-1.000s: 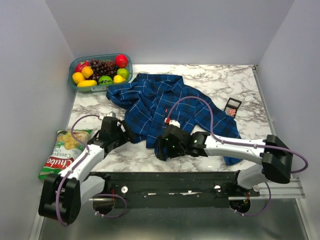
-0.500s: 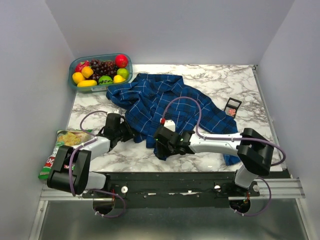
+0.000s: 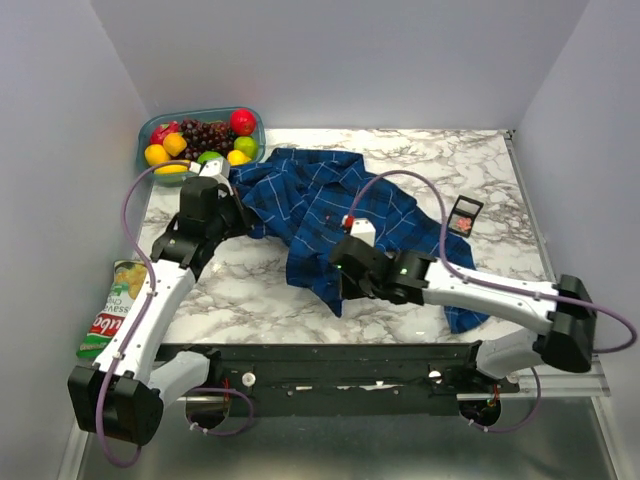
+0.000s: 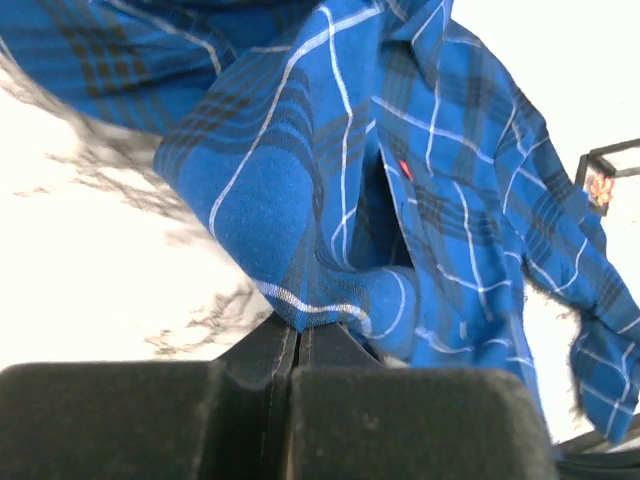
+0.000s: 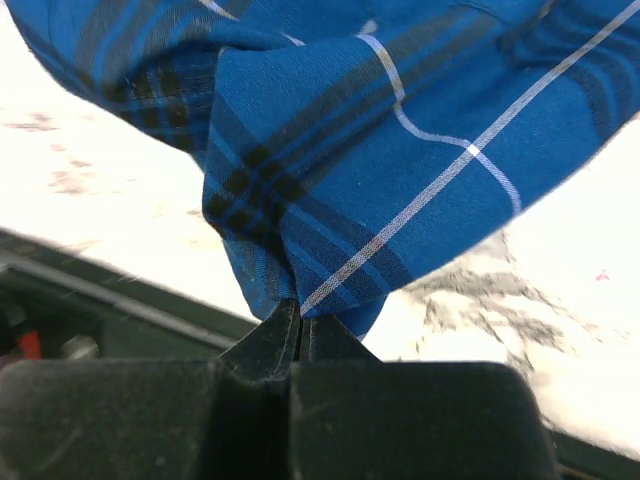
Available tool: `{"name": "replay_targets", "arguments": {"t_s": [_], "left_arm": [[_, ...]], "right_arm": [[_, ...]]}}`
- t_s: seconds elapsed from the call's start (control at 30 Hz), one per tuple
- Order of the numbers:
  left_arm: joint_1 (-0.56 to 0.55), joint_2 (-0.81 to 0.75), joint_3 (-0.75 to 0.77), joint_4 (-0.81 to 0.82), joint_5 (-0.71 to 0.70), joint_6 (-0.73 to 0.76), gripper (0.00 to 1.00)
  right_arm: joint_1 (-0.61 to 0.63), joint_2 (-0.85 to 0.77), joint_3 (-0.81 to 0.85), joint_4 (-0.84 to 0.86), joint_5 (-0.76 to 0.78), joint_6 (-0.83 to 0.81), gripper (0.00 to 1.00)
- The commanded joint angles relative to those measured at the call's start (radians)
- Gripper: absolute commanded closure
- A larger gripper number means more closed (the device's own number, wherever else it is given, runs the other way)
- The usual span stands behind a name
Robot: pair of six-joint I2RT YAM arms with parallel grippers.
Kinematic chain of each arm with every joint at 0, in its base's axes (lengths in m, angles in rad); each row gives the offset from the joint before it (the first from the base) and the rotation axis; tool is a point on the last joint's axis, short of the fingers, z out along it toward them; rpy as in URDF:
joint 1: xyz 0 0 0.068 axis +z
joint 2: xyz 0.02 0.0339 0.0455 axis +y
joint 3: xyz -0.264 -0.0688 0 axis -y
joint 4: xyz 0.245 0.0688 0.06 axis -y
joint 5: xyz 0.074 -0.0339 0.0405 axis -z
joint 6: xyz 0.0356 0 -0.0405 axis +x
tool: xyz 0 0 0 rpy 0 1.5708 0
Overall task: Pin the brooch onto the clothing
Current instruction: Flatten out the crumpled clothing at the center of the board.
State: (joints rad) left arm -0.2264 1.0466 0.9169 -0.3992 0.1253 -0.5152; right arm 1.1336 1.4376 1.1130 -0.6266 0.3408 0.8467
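Note:
The clothing is a blue plaid shirt, crumpled across the middle of the marble table. My left gripper is shut on a fold at the shirt's left side; in the left wrist view the cloth is pinched between the closed jaws of the left gripper. My right gripper is shut on the shirt's near hem, and the fabric hangs lifted from the closed tips of the right gripper. The brooch is a small salmon-red spot in an open black case at the right, also in the left wrist view.
A teal tub of fruit stands at the back left, just behind my left arm. A green snack bag lies at the left near edge. Grey walls enclose the table on three sides.
Both grippers have shut on the shirt. The left arm swung back toward the fruit tub, dragging the shirt's left side; the right gripper rose with the near hem.

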Motion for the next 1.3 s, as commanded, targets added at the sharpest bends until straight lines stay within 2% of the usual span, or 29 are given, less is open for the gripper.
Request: {"name": "replay_targets", "arguments": {"t_s": [0.0, 0.23, 0.3, 0.33, 0.43, 0.47, 0.53, 0.57, 0.6, 0.63, 0.67, 0.7, 0.73, 0.77, 0.8, 0.87, 0.97, 1.03, 1.17, 1.2, 1.27], "left_arm": [[0.013, 0.001, 0.118, -0.346, -0.053, 0.138, 1.00], [0.016, 0.015, 0.293, -0.605, -0.118, 0.247, 1.00], [0.016, 0.049, 0.336, -0.668, -0.164, 0.294, 1.00], [0.016, 0.056, 0.349, -0.719, -0.243, 0.303, 1.00], [0.007, 0.043, 0.364, -0.731, -0.276, 0.300, 1.00], [0.007, 0.047, 0.370, -0.737, -0.248, 0.303, 0.91], [0.006, 0.055, 0.387, -0.756, -0.219, 0.307, 0.86], [0.006, 0.056, 0.390, -0.754, -0.143, 0.307, 0.79], [0.006, 0.053, 0.398, -0.750, -0.101, 0.310, 0.53], [0.006, 0.050, 0.407, -0.745, -0.066, 0.307, 0.43], [0.006, 0.043, 0.418, -0.745, -0.046, 0.302, 0.37], [0.006, 0.036, 0.442, -0.744, -0.023, 0.299, 0.27], [0.006, 0.032, 0.459, -0.744, -0.020, 0.293, 0.23], [0.007, 0.026, 0.473, -0.744, -0.019, 0.290, 0.20], [0.006, 0.018, 0.500, -0.741, -0.012, 0.288, 0.15], [0.006, 0.015, 0.516, -0.722, -0.004, 0.287, 0.11], [0.010, 0.026, 0.475, -0.630, 0.008, 0.284, 0.01], [0.030, 0.053, 0.395, -0.525, 0.037, 0.279, 0.01], [0.189, 0.141, 0.337, -0.362, 0.097, 0.216, 0.01], [0.284, 0.145, 0.321, -0.315, 0.108, 0.167, 0.01], [0.370, 0.161, 0.275, -0.187, 0.164, 0.110, 0.01]], "right_arm": [[0.006, -0.126, 0.010, -0.133, -0.008, -0.003, 0.99], [0.008, -0.327, -0.108, -0.097, -0.112, 0.026, 0.99], [0.005, -0.351, -0.136, -0.099, -0.112, 0.044, 0.98], [0.008, -0.373, -0.165, -0.099, -0.111, 0.052, 0.98], [0.005, -0.408, -0.225, -0.101, -0.117, 0.090, 0.98], [0.005, -0.410, -0.237, -0.099, -0.123, 0.101, 0.95], [0.005, -0.399, -0.252, -0.102, -0.134, 0.097, 0.89], [0.005, -0.375, -0.255, -0.126, -0.135, 0.097, 0.80], [0.005, -0.353, -0.246, -0.149, -0.134, 0.101, 0.75], [0.005, -0.335, -0.237, -0.178, -0.128, 0.101, 0.65], [0.005, -0.304, -0.207, -0.230, -0.109, 0.101, 0.56], [0.003, -0.296, -0.191, -0.252, -0.100, 0.097, 0.52], [0.005, -0.295, -0.174, -0.269, -0.089, 0.092, 0.47], [0.005, -0.298, -0.157, -0.286, -0.070, 0.081, 0.35], [0.005, -0.307, -0.121, -0.291, -0.059, 0.072, 0.30], [0.005, -0.319, -0.078, -0.298, -0.014, 0.042, 0.21], [0.003, -0.315, 0.004, -0.291, 0.044, -0.004, 0.13], [-0.008, -0.281, 0.053, -0.274, 0.059, -0.034, 0.10], [-0.044, -0.181, 0.122, -0.199, 0.017, -0.116, 0.10], [-0.047, -0.163, 0.131, -0.182, 0.007, -0.129, 0.10], [-0.060, -0.114, 0.137, -0.112, -0.014, -0.159, 0.09]]}}
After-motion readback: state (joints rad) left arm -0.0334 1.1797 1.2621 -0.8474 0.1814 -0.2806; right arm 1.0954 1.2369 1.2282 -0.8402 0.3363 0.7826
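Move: Both hands already hold the clothing's near side off the board. The clothing's middle lies about 18 cm right and 3 cm ahead of the left hand, 19 cm below; the bare board for its panel is 12 cm back, 3 cm left. The right hand has that middle 16 cm straight ahead, 12 cm down, and the near edge 11 cm back, 2 cm left. The fruit basket is 20 cm ahead, 13 cm left of the left hand. Both hands swing the held clothing back and apart some 7 cm, open and let go, then come forward. ##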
